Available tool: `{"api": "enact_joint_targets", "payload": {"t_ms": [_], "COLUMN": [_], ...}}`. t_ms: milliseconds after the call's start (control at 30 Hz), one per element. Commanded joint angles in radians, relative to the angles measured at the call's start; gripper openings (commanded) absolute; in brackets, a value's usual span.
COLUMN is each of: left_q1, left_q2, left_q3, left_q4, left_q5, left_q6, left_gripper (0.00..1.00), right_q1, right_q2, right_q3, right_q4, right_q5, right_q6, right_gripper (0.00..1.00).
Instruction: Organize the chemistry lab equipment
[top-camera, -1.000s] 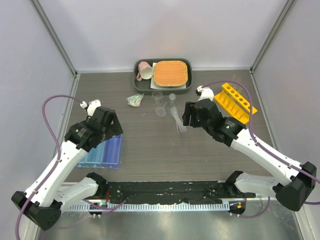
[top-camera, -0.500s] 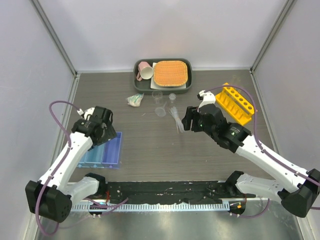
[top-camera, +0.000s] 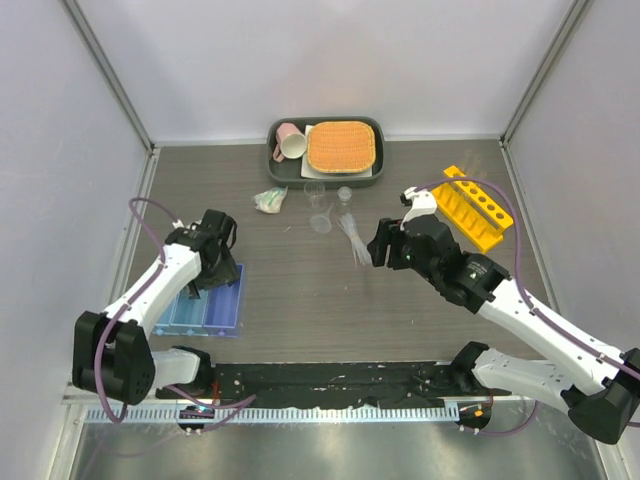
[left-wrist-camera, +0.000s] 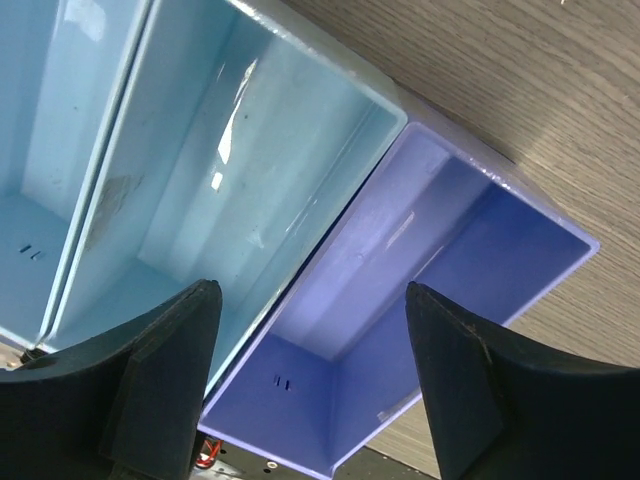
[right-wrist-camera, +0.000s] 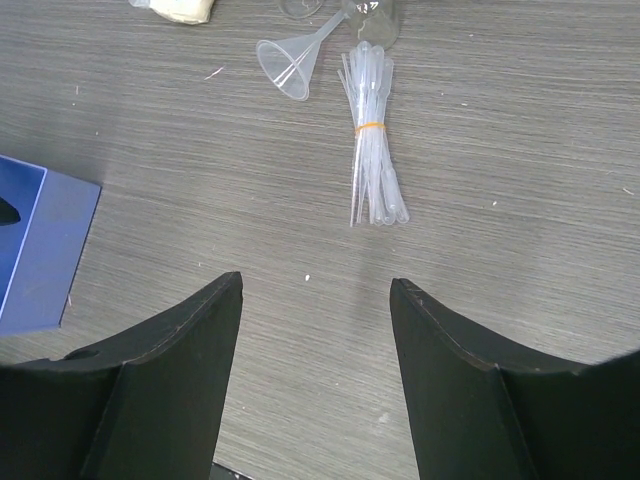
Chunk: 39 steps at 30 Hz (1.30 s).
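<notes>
The blue three-compartment tray (top-camera: 222, 305) lies at the near left. My left gripper (top-camera: 206, 270) hangs just above it, open. In the left wrist view its jaws (left-wrist-camera: 312, 292) straddle the inner wall of the violet end compartment (left-wrist-camera: 420, 250), which holds nothing, and touch nothing that shows. A banded bundle of clear pipettes (right-wrist-camera: 372, 150) lies mid-table, with a clear funnel (right-wrist-camera: 285, 62) and small beakers (top-camera: 315, 192) behind it. My right gripper (right-wrist-camera: 315, 285) hovers open, short of the pipettes (top-camera: 353, 238), above bare wood. The yellow holed rack (top-camera: 472, 207) stands to the right.
At the back, a dark tray (top-camera: 277, 158) holds a pink mug (top-camera: 290, 141) and an orange woven mat (top-camera: 341, 146). A small crumpled wrapper (top-camera: 269, 200) lies left of the beakers. The tray's corner (right-wrist-camera: 40, 250) shows at the left of the right wrist view.
My left arm swung in over the blue tray and its jaws narrowed somewhat. The right arm drifted slightly right and nearer, its jaws unchanged.
</notes>
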<state>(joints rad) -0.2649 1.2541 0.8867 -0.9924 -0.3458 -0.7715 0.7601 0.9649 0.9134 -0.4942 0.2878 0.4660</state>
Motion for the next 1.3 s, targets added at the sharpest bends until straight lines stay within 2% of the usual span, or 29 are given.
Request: {"api": "enact_joint_targets", "payload": {"t_ms": [0,200,300,333,433,500,567,733,1033,1267], "left_q1": [0.013,0.038,0.046,0.047,0.047,0.049,0.05,0.05,0.049,0.043], "left_q2": [0.046,0.105,0.129,0.137,0.157,0.171,0.192,0.226,0.317,0.38], "left_q3": [0.011,0.026,0.026,0.026,0.027,0.032,0.04,0.081,0.178,0.215], "left_q4": [0.052,0.054,0.066,0.067,0.083,0.089,0.095,0.097,0.12,0.166], "left_q5": [0.002,-0.002,0.011,0.013,0.016,0.018,0.018,0.021,0.027,0.048], "left_q6": [0.067,0.11,0.13,0.135,0.149,0.156,0.162,0.179,0.264,0.353], "left_gripper": [0.76,0.65,0.52,0.43,0.29,0.28,0.22,0.02,0.0,0.0], "right_q1": [0.005,0.007,0.007,0.007,0.007,0.005,0.005,0.008,0.008,0.01], "right_q2": [-0.028,-0.023,-0.02,-0.022,-0.023,-0.022,-0.023,-0.011,0.009,0.051], "right_q3": [-0.008,-0.027,-0.033,-0.036,-0.041,-0.041,-0.045,-0.054,-0.061,-0.004], "right_q4": [0.036,0.049,0.051,0.052,0.051,0.052,0.054,0.071,0.077,0.011], "right_q5": [-0.003,-0.012,-0.01,-0.004,0.005,0.005,0.007,0.008,0.011,0.04], "right_q6": [0.002,0.01,0.011,0.014,0.019,0.022,0.023,0.033,0.031,-0.026], "right_gripper": [0.66,0.66,0.66,0.66,0.66,0.66,0.66,0.66,0.66,0.66]}}
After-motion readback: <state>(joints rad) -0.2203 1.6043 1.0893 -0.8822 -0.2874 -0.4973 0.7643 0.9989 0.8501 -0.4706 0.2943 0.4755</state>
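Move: Just under the left hand lies the purple bin, its middle about 3 cm back, 3 cm to the right and 5 cm below; the wall it shares with the middle blue bin runs between the open fingers. That blue bin's middle is 3 cm back and 4 cm left, the outer blue bin's 3 cm back and 10 cm left. From the right hand, the purple bin is some 35 cm left, 7 cm back and 18 cm lower. Sinking about 2.5 cm, the left hand shuts its wide-open fingers on the adjoining walls of the purple and middle blue bins, towards their far end, and pinches them together. Keeping that grip, it drags the bins forward over the table by about 6 cm, staying level and turning slightly clockwise. The right hand, empty and part-open, sinks some 3 cm well clear of the bins. ##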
